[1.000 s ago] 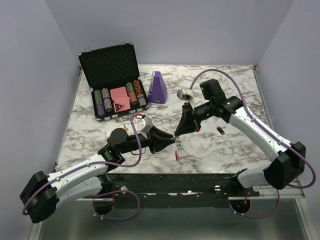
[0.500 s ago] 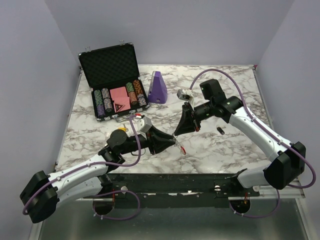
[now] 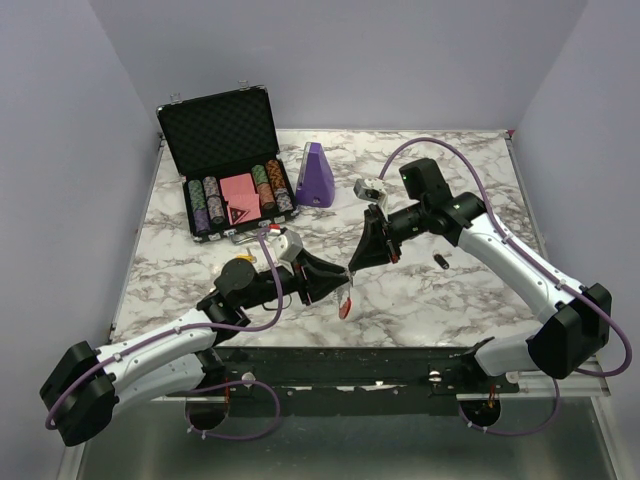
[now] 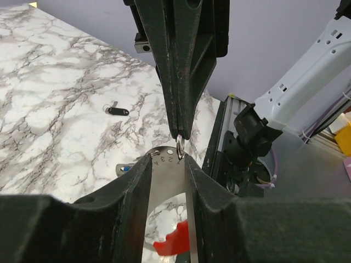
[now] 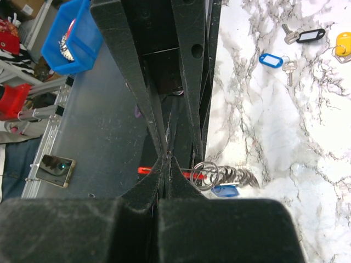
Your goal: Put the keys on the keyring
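The keyring is a flat silvery plate (image 4: 167, 181) with a red plastic part (image 4: 174, 244) and a string of silvery rings (image 5: 227, 176) beside a blue tag (image 5: 225, 191). My left gripper (image 4: 167, 159) is partly open around the plate near the table's front edge, and the red part (image 3: 345, 308) hangs below it. My right gripper (image 4: 180, 136) meets it tip to tip from above, shut on a small ring (image 4: 180, 147) at the plate's top edge. Loose keys lie on the marble: a black one (image 4: 117, 110), a blue-tagged one (image 5: 270, 59), a black-tagged one (image 5: 310, 35) and a yellow tag (image 5: 343, 44).
An open black case (image 3: 218, 125) with poker chips stands at the back left, and a purple wedge-shaped object (image 3: 316, 175) is next to it. The two grippers (image 3: 349, 278) meet close to the table's front edge (image 3: 400, 345). A blue bin (image 5: 66, 38) sits off the table.
The red part under my left gripper swung out to the right, then back down to the left. Both arms have barely moved, and the right gripper stays shut.
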Available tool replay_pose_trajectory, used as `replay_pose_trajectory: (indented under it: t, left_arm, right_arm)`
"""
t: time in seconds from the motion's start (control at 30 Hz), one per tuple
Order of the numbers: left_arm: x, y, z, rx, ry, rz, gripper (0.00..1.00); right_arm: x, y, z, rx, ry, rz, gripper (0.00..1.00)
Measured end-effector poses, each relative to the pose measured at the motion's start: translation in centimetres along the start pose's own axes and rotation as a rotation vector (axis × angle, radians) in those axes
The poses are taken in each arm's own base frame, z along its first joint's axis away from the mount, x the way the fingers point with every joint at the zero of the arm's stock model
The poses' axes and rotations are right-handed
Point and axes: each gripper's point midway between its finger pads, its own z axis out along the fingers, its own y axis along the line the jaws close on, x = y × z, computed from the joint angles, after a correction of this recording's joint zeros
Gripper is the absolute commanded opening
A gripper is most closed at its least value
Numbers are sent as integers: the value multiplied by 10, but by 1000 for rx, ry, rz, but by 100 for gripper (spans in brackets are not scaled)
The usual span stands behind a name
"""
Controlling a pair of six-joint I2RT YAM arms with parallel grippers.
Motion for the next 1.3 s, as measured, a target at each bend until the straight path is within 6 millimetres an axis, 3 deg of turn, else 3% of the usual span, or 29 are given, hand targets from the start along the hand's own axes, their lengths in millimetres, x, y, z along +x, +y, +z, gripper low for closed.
replay_pose_trajectory:
  t: [0.47,0.53,0.87,1.03,1.3]
  left_arm:
    - [-2,0,3,4,-13,-8,20]
    - [-3,-1,3,9,-19,-7,0]
    - [-5,-3,2,21,-23,8,0]
    - [-4,-3,-5,8,2,47,0]
    - [1,0,-9,-24,92,88,0]
  right_arm:
    - [0,-1,0,4,-2,6,1]
    - [1,-2,1,4,-2,7,1]
    - [2,-4,1,16,1,11,1]
    - [3,-7,2,30,9,9,37]
    - [7,-14,-1,73,25,4,59]
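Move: The small metal ring of the keyring is pinched in my shut right fingertips, about 1 cm to their left. It also sits about 1 cm to the right of my left hand point, level with it and between my open left fingers. The red-and-grey tag hangs roughly 5 cm below my left hand and 1 cm back. The blue tag hangs about 3 cm ahead and 4 cm below it. The black-tagged key lies some 22 cm right, 10 cm ahead and 15 cm below. I shut my left fingers on the metal ring almost where they are, rising barely half a centimetre, while my right fingers keep their pinch. Then I open the right fingers about halfway and let go of the ring, easing that hand about 1 cm forward and 1 cm down. With the ring held, my left hand draws about 1 cm to the left and sinks about 1 cm, rolling slightly. ##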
